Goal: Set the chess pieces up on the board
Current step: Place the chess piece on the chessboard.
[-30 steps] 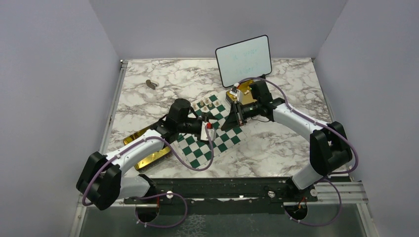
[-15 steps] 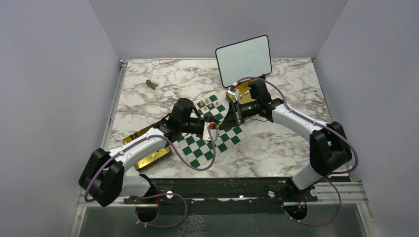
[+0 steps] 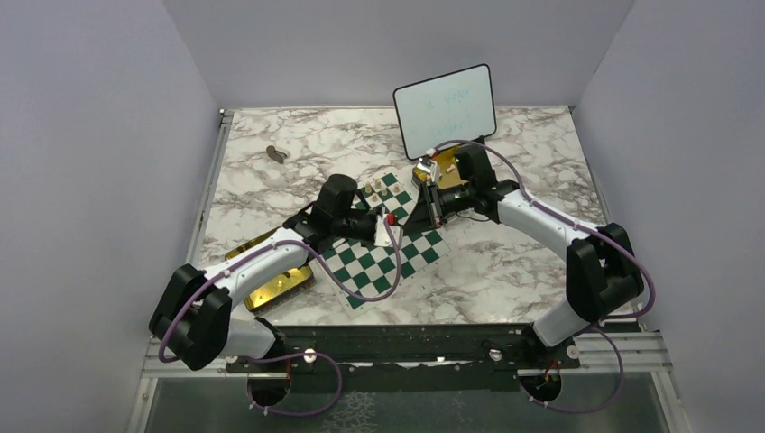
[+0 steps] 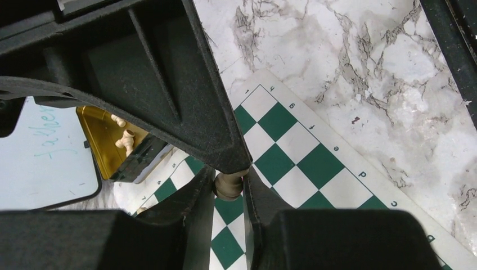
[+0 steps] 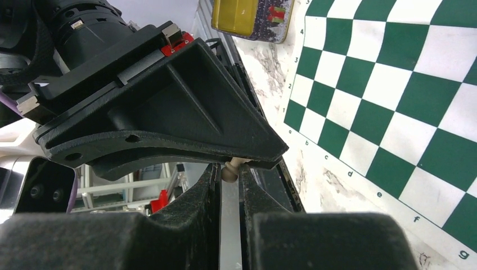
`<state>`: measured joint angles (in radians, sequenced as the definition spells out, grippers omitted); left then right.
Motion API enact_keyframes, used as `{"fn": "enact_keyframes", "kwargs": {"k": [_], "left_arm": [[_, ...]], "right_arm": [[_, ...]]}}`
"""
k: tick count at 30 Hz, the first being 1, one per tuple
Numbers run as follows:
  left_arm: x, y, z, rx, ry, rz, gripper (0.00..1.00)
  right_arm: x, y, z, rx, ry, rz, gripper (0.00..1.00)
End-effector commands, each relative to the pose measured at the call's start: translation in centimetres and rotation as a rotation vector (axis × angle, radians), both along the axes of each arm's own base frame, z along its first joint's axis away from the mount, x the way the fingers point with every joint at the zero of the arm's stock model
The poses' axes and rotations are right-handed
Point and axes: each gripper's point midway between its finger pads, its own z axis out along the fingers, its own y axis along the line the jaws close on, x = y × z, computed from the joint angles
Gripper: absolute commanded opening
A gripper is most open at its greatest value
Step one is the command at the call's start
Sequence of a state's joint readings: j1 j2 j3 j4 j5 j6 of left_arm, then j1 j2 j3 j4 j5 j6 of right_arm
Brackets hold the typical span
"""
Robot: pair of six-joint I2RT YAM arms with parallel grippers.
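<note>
The green and white board lies on the marble table between my two arms. In the left wrist view my left gripper hangs well above the board, shut on a pale beige chess piece. From above, the left gripper sits over the board's middle. My right gripper is raised above the board's right side and pinches the same pale chess piece by its round head. A few pale pieces stand along the board's far edge.
An open gold tin with pale pieces lies behind the board, below the small whiteboard. One more gold tin lies left of the board, under the left arm. A small dark object rests at the back left.
My left arm has reached to the right across the board, and its gripper has closed on a pale piece. The right gripper has barely shifted and keeps hold of the same piece.
</note>
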<state>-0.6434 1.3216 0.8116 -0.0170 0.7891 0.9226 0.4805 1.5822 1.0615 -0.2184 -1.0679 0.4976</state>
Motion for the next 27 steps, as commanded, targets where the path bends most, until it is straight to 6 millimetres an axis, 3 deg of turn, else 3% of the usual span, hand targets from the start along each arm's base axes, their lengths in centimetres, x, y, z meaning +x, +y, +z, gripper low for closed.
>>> {"fn": "enact_keyframes", "kwargs": {"k": [1,5,14,21,27], "left_arm": [[0.7,-0.4,0.8,-0.015,0.037,0.042,0.20],[1.0,-0.2,0.3,-0.008,0.095,0.082,0.17],[3.3,0.7,1.7,-0.159,0.264,0.351,0.14],[3.4,1.2,2.6,-0.276,0.468,0.462,0.15],[3.8,1.4,2.8,-0.324,0.564,0.522,0.15]], "right_arm": [[-0.1,0.2,1.4,0.015,-0.049,-0.015,0.17],[1.2,0.2,2.1,-0.011,-0.094,-0.099,0.22],[5.0,-1.4,3.3,-0.098,-0.304,-0.324,0.34],[6.3,-1.9,4.5,-0.102,-0.434,-0.401,0.37],[6.3,-0.7,4.5,-0.114,-0.493,-0.372,0.39]]}}
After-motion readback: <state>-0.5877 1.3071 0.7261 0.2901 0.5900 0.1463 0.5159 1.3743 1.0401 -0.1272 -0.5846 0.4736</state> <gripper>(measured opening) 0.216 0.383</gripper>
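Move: Both grippers still share one light pawn above the board. From the left hand, the next empty pawn square lies roughly 13 cm ahead, 9 cm left and 14 cm below; the nearest set pawn is about 15 cm ahead, 7 cm left, and the corner pawn some 18 cm ahead, 2 cm left, both similarly low. From the right hand, the light-piece tin is about 19 cm ahead, 13 cm right and 15 cm down. The right fingers open and come free of the pawn, and that hand draws off about 5 cm forward and some 4 cm up, swinging clockwise. The left fingers keep their pinch, carrying the pawn some 3 cm forward and slightly left towards the set pieces while the wrist rolls and swings counter-clockwise, nearly 30 degrees each. ##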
